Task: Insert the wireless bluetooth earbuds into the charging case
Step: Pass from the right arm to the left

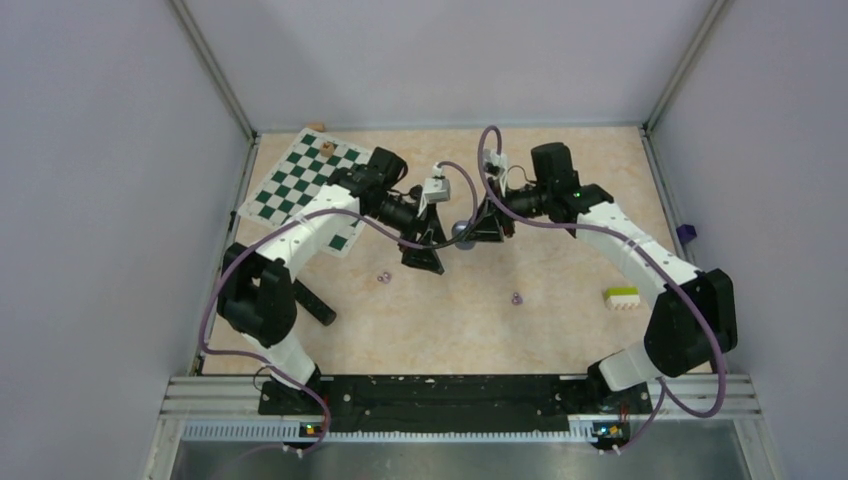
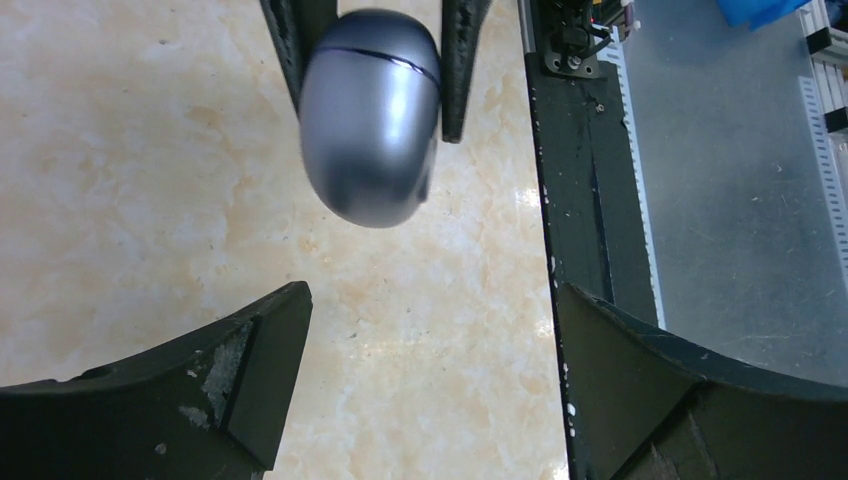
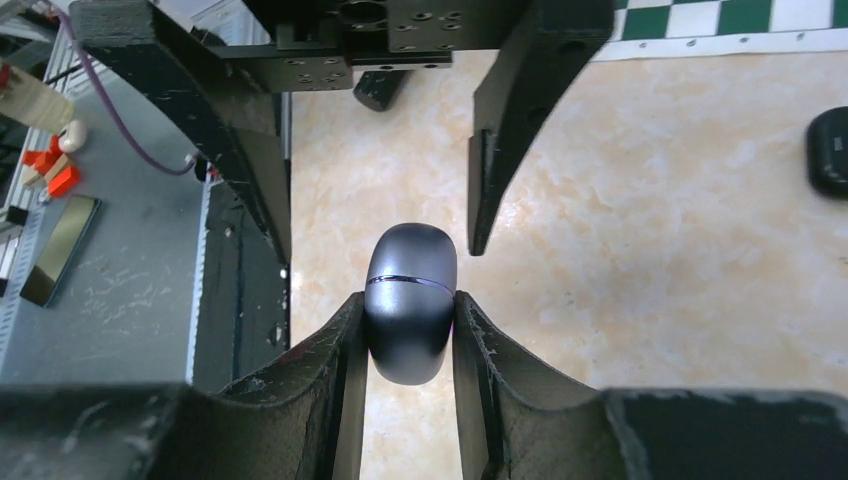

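Note:
My right gripper (image 3: 408, 300) is shut on a grey oval charging case (image 3: 410, 260) and holds it above the table; the lid seam shows closed. My left gripper (image 2: 428, 300) is open and faces it, and the case (image 2: 372, 115) hangs just beyond its fingertips without touching them. From above, the case (image 1: 461, 233) sits between the left gripper (image 1: 430, 243) and the right gripper (image 1: 484, 226) at mid-table. Two pale purple earbuds lie on the table, one (image 1: 382, 277) near the left arm and the other (image 1: 516, 297) nearer the front.
A green-and-white chessboard (image 1: 305, 180) lies at the back left with a small piece (image 1: 326, 149) on it. A black oval case (image 3: 828, 150) rests near the board. A yellow-and-white block (image 1: 622, 298) sits at the right. A dark bar (image 1: 318, 306) lies by the left arm.

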Robot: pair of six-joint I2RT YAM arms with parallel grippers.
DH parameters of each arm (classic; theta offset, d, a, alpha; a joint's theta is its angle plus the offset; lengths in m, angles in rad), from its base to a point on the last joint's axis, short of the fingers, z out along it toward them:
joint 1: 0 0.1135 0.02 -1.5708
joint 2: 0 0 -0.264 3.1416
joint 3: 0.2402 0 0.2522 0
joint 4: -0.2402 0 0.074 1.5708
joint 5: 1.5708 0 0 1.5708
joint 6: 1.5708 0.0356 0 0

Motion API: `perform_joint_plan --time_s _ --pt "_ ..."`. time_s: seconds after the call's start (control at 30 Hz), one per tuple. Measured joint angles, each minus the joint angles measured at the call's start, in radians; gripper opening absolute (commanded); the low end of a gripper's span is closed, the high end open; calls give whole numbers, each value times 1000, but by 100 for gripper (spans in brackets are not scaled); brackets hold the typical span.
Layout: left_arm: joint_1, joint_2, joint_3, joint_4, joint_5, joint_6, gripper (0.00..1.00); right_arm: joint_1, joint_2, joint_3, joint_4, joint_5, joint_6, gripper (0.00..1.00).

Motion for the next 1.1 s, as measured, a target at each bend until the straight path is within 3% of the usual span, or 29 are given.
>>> perform_joint_plan --time_s 0.27,0.63,1.1 --pt "-51 -9 -64 66 18 -77 94 29 -24 -77 -2 -3 -27 30" --pt "-59 -12 -84 179 50 -200 73 56 -28 -87 -1 0 -61 31" --pt "-60 -12 -85 208 53 -229 50 63 -24 -87 -33 -6 -95 31"
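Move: The charging case is pinched in the right hand's fingers, almost at its hand point. From the wide-open left hand it lies about 4 cm to the right, 2 cm ahead and 3 cm higher; the gap of the left fingers is thus about 4 cm left, 2 cm back and 3 cm below the right hand. On the table some 18 cm below the left hand, the black case lies 12 cm ahead and 5 cm left, the purple earbuds 4 cm back and 11 cm left. The left hand's forward finger comes up against the side of the charging case as its fingers close from wide open to about half, its back finger still clear. To get there the left hand goes about 2.5 cm right and 1.5 cm back, while the right hand, keeping its pinch, brings the case some 3.5 cm back and 2.5 cm down into the gap, turning slightly counter-clockwise. ##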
